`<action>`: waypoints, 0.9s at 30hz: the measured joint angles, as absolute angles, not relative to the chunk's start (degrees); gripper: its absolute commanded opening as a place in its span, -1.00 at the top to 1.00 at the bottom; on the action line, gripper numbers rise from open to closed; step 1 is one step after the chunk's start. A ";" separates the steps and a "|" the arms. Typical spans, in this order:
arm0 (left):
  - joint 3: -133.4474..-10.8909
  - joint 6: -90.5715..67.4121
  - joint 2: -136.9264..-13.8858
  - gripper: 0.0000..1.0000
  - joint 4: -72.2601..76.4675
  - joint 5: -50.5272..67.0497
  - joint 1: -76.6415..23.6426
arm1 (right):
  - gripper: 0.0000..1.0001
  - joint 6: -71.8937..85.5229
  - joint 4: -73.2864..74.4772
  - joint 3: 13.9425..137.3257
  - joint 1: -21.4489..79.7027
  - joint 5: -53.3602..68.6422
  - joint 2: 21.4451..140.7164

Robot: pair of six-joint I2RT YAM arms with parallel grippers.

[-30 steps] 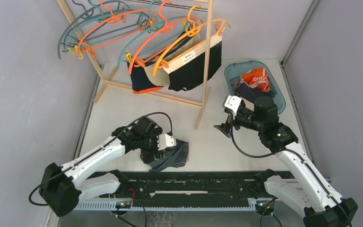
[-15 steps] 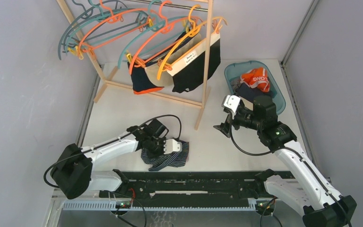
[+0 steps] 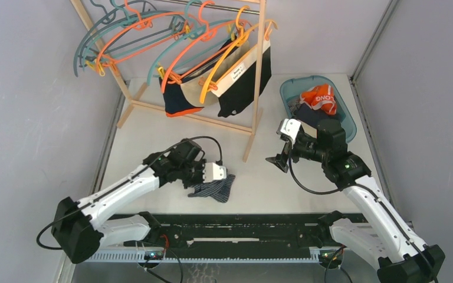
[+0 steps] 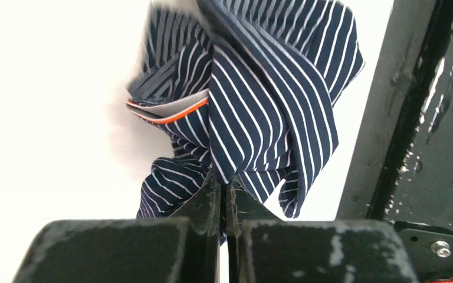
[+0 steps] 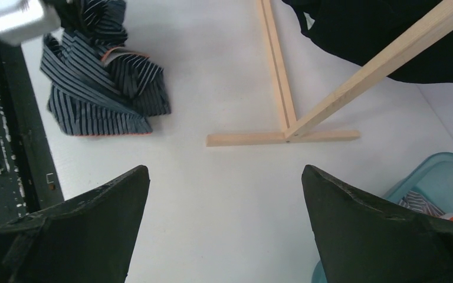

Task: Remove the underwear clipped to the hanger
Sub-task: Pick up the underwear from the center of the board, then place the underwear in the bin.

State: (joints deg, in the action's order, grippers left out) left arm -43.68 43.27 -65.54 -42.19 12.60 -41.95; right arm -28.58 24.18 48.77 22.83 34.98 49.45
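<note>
The navy striped underwear [image 3: 217, 190] [image 4: 271, 88] [image 5: 97, 88] lies bunched on the white table near the front rail. My left gripper [image 3: 203, 181] [image 4: 225, 180] is shut on a fold of it, with cloth pinched between the fingertips. More underwear hangs clipped to hangers on the wooden rack: a navy pair with orange trim [image 3: 177, 101], a beige pair [image 3: 211, 93] and a black pair with a white waistband [image 3: 243, 79]. My right gripper [image 3: 276, 159] [image 5: 224, 171] stands wide open with nothing in it, beside the rack's right foot [image 5: 283, 138].
A teal basket [image 3: 288, 89] [image 5: 416, 177] at the back right holds an orange garment [image 3: 320, 97] and dark cloth. Several bare teal and orange hangers [image 3: 112, 41] hang on the rack's left. The black front rail [image 3: 236, 227] runs just in front of the striped pair.
My left gripper has shut on the striped underwear and bunched it up, drawing it slightly away from the rail. The black pair on its hanger has swung. The right arm holds still.
</note>
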 measured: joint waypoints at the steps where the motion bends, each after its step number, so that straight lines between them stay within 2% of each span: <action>1: -45.34 43.33 -64.58 1.00 -42.87 12.47 -41.85 | -1.00 -28.29 24.18 48.77 22.83 35.59 49.41; 6: -54.26 43.70 -61.43 1.00 -44.12 13.26 -41.43 | -0.99 -26.74 24.12 48.77 22.83 39.81 48.71; 11: -60.95 42.06 -59.90 1.00 -42.09 18.81 -41.39 | -0.97 -24.69 23.51 48.77 22.87 44.93 48.34; 24: -62.78 22.39 -63.88 1.00 -24.45 31.40 -44.18 | -0.91 -21.19 18.48 47.72 30.22 51.64 50.59; 27: -62.78 18.28 -65.10 0.95 -21.47 32.36 -46.04 | -0.81 -21.32 18.46 47.66 32.25 51.72 52.12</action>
State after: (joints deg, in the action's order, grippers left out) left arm -62.78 18.28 -65.10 -21.47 32.36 -46.04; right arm -21.32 18.46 47.66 32.25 51.72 52.12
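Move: The striped underwear is already pinched in the left fingertips, its bulk about 2 cm right and 3 cm below; the open right gripper waits some 26 cm to the right, 6 cm ahead and 16 cm higher. From the right hand the underwear lies about 24 cm left, 7 cm back and 19 cm down; the rack foot is roughly 10 cm ahead, 7 cm left and 21 cm down, the basket 20 cm ahead, 15 cm right and 18 cm down. The left hand raises the pinched underwear some 20 cm, swinging right towards the open right gripper approaching back-left. ##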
